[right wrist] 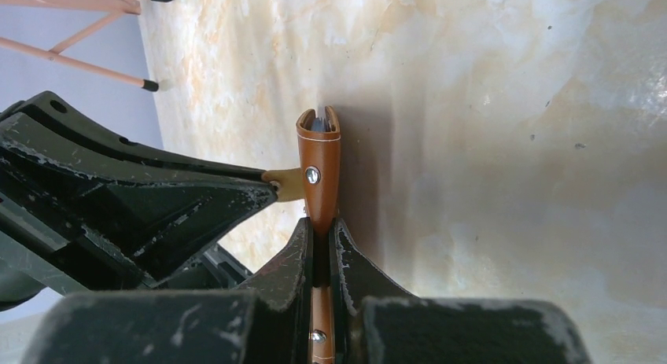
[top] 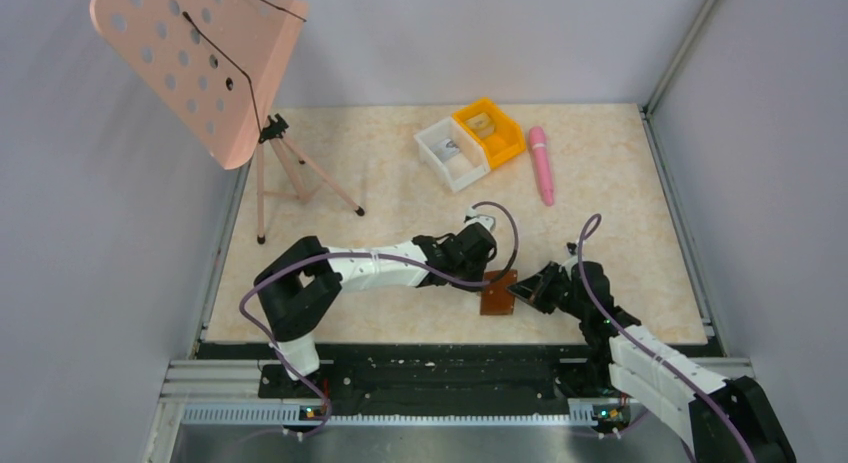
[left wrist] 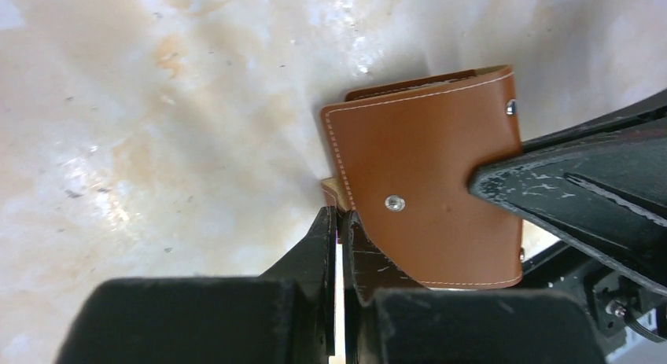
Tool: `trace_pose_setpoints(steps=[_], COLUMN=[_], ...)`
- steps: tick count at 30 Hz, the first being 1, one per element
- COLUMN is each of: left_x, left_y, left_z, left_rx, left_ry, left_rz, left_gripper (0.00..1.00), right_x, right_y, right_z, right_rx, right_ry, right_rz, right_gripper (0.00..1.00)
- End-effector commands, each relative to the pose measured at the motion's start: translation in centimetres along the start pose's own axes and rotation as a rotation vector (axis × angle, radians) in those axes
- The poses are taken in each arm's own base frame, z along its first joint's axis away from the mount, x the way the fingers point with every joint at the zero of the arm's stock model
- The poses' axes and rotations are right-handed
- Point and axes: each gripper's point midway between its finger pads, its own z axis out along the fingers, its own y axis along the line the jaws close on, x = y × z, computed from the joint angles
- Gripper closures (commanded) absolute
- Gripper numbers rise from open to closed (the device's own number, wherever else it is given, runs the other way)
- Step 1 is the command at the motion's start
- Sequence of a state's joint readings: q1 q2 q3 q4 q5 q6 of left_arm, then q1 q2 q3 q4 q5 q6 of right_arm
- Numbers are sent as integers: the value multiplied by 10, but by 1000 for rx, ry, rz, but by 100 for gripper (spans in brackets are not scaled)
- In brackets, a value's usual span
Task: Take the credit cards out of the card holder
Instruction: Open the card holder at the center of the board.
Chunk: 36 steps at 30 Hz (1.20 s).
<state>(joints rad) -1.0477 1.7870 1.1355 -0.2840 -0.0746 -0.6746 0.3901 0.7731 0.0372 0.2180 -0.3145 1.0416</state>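
The card holder (top: 497, 294), a small brown leather wallet, is held roughly flat near the table's front, between both grippers. My right gripper (right wrist: 321, 230) is shut on its right edge, so I see the card holder (right wrist: 318, 171) edge-on and folded closed. My left gripper (left wrist: 340, 222) is shut on the tan clasp tab (right wrist: 285, 183) that sticks out from the holder's brown face (left wrist: 432, 183). The right gripper's fingers (left wrist: 582, 195) press on that face from the right. The credit cards are hidden inside; only a thin grey sliver (right wrist: 318, 123) shows between the leaves.
A white bin (top: 452, 153) and an orange bin (top: 488, 131) stand at the back, with a pink pen-like object (top: 541, 163) to their right. A pink perforated stand on a tripod (top: 290, 178) occupies the back left. Grey walls enclose the table.
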Motion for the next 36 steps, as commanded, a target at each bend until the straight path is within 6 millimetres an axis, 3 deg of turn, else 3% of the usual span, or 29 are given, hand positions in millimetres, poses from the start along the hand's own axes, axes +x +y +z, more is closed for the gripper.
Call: trace_pose_setpoints(steps=[1, 10, 19, 22, 26, 31, 36], left_x=[-4, 2, 10, 10, 10, 9, 9], left_y=[20, 25, 23, 11, 10, 7, 5], left_z=[-15, -27, -36, -39, -39, -43, -49], left_rx=[-91, -80, -14, 56, 62, 102, 134], left_ry=[-30, -41, -74, -75, -75, -98, -107], left_rz=[19, -15, -83, -94, -106, -159, -195], left_gripper=[100, 100, 100, 100, 100, 100, 100], right_x=[-7, -15, -23, -21, -22, -23, 4], right_y=[21, 13, -1, 2, 7, 22, 36], right_z=[-1, 6, 15, 13, 5, -6, -1], right_rx=[-62, 49, 196, 209, 211, 211, 147], right_ry=[-10, 18, 82, 118, 106, 75, 113], right_rz=[-66, -138, -208, -235, -256, -286, -320], right_gripper=[100, 98, 73, 59, 36, 35, 40])
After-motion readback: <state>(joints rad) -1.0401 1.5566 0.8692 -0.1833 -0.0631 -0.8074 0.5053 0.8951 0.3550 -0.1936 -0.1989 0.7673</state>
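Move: At the board's near centre, the card holder's middle lies about 4 cm to the right of the left hand and 1 cm nearer the base, roughly level; the left fingers already hold its unsnapped tab. From the right hand, pinching its right-hand side, the middle is some 3 cm to the left and about level. The white tray stands roughly 31 cm ahead of the left hand and 6 cm left; the pink stick is about 29 cm ahead of the right hand, 8 cm right. Drawing the card holder's tab away from the right gripper, the shut left hand goes about 4 cm left, then also back 2.5 cm, rising slightly at the end. The right fingers open wide and let go of the holder; that hand slips about 2 cm forward and 1 cm down, then comes back and rises to 1.5 cm above its start, its left side rolling down some 20 degrees. ##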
